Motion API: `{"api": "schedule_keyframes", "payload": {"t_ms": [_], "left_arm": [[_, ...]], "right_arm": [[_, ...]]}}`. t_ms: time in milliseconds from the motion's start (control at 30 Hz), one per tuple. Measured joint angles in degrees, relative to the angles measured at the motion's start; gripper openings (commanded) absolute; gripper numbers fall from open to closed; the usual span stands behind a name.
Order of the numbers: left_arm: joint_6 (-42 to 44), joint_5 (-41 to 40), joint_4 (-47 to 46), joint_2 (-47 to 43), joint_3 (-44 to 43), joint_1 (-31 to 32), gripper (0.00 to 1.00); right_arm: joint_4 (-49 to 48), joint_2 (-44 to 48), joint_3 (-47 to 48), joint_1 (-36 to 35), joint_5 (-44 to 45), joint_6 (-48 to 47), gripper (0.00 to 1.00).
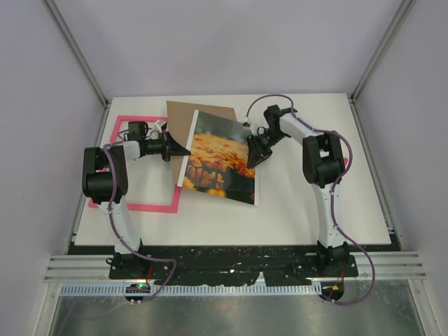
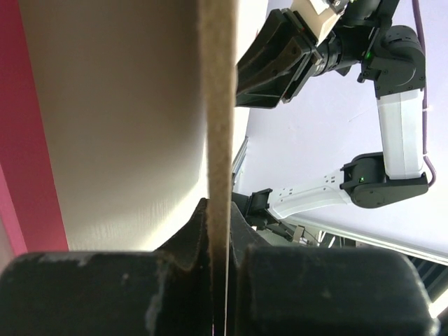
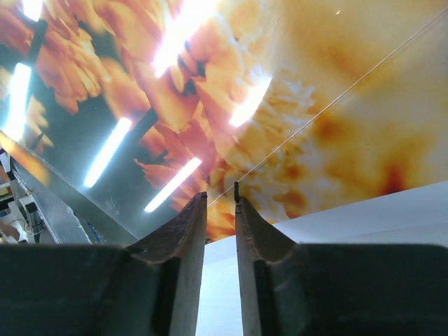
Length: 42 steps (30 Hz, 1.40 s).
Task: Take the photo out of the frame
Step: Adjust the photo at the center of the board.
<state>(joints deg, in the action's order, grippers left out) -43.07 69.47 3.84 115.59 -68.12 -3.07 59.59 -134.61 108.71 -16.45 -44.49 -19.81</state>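
The photo (image 1: pixel 217 157), a print of orange-yellow flowers, lies tilted mid-table, its left side over the plain brown backing board (image 1: pixel 183 115). The thin pink frame (image 1: pixel 150 207) lies flat on the table to the left, partly under the board. My left gripper (image 1: pixel 183 152) is shut on the board's left edge, seen edge-on between its jaws (image 2: pixel 217 105). A thin pale sheet edge runs along the board there. My right gripper (image 1: pixel 253 157) sits at the photo's right edge. Its jaws stand slightly apart with nothing between them (image 3: pixel 221 199), and the glossy photo (image 3: pixel 280 91) fills the view beyond the tips.
The white table (image 1: pixel 308 203) is enclosed by pale walls, with metal posts at the back corners. In the left wrist view the pink frame (image 2: pixel 28 140) shows at far left and the right arm's gripper (image 2: pixel 269 77) at upper right.
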Motion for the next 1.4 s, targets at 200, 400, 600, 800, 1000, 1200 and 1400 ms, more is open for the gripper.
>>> {"api": "schedule_keyframes", "payload": {"t_ms": [200, 400, 600, 800, 1000, 1200, 1400], "left_arm": [[-0.1, 0.0, 0.0, 0.0, 0.0, 0.0, 0.0], [-0.3, 0.0, -0.1, 0.0, 0.0, 0.0, 0.0], [-0.9, 0.0, -0.3, 0.0, 0.0, 0.0, 0.0], [-1.9, 0.1, -0.7, 0.0, 0.0, -0.3, 0.0], [-2.5, 0.1, -1.5, 0.0, 0.2, -0.7, 0.0], [-2.9, 0.1, -1.6, 0.0, 0.3, -1.1, 0.0], [-3.0, 0.2, -1.9, 0.0, 0.5, -1.6, 0.0]], "right_arm": [[0.7, 3.8, -7.0, 2.1, -3.6, -2.2, 0.47], [-1.0, 18.1, -21.1, 3.6, -4.0, -12.4, 0.59], [-10.6, 37.9, -37.0, -1.2, 2.8, -22.2, 0.63], [-26.1, 52.1, -55.4, -13.9, 14.9, -29.3, 0.63], [-39.4, 61.8, -67.5, -25.2, 25.4, -32.1, 0.64], [-51.2, 64.0, -74.0, -32.5, 37.6, -32.4, 0.64], [-58.7, 62.5, -76.9, -35.5, 47.8, -32.6, 0.62]]}}
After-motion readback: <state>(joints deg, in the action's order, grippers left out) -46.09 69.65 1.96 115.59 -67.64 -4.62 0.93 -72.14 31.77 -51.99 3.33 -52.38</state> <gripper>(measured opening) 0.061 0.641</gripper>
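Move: The photo's near right corner lies about 12 cm back from the right hand, 2 cm to its right and slightly lower. This hand is just coming loose at the photo's right edge, so the photo's middle is some 9 cm to its left and 2 cm ahead. The brown board's middle, under the photo, is about 11 cm left and 5 cm ahead. From the left hand, that corner is roughly 16 cm back, 19 cm right and 7 cm down. Letting go of the photo's right edge, the right hand opens wide and swings back about 16 cm, first up and to the left, then down and right again, easing forward a little at the photo's near right corner. Its wrist turns some 85 degrees, from fingers leftward-down to forward-left and down. The left hand keeps its pinch on the photo's raised left edge, easing about 1 cm left. ##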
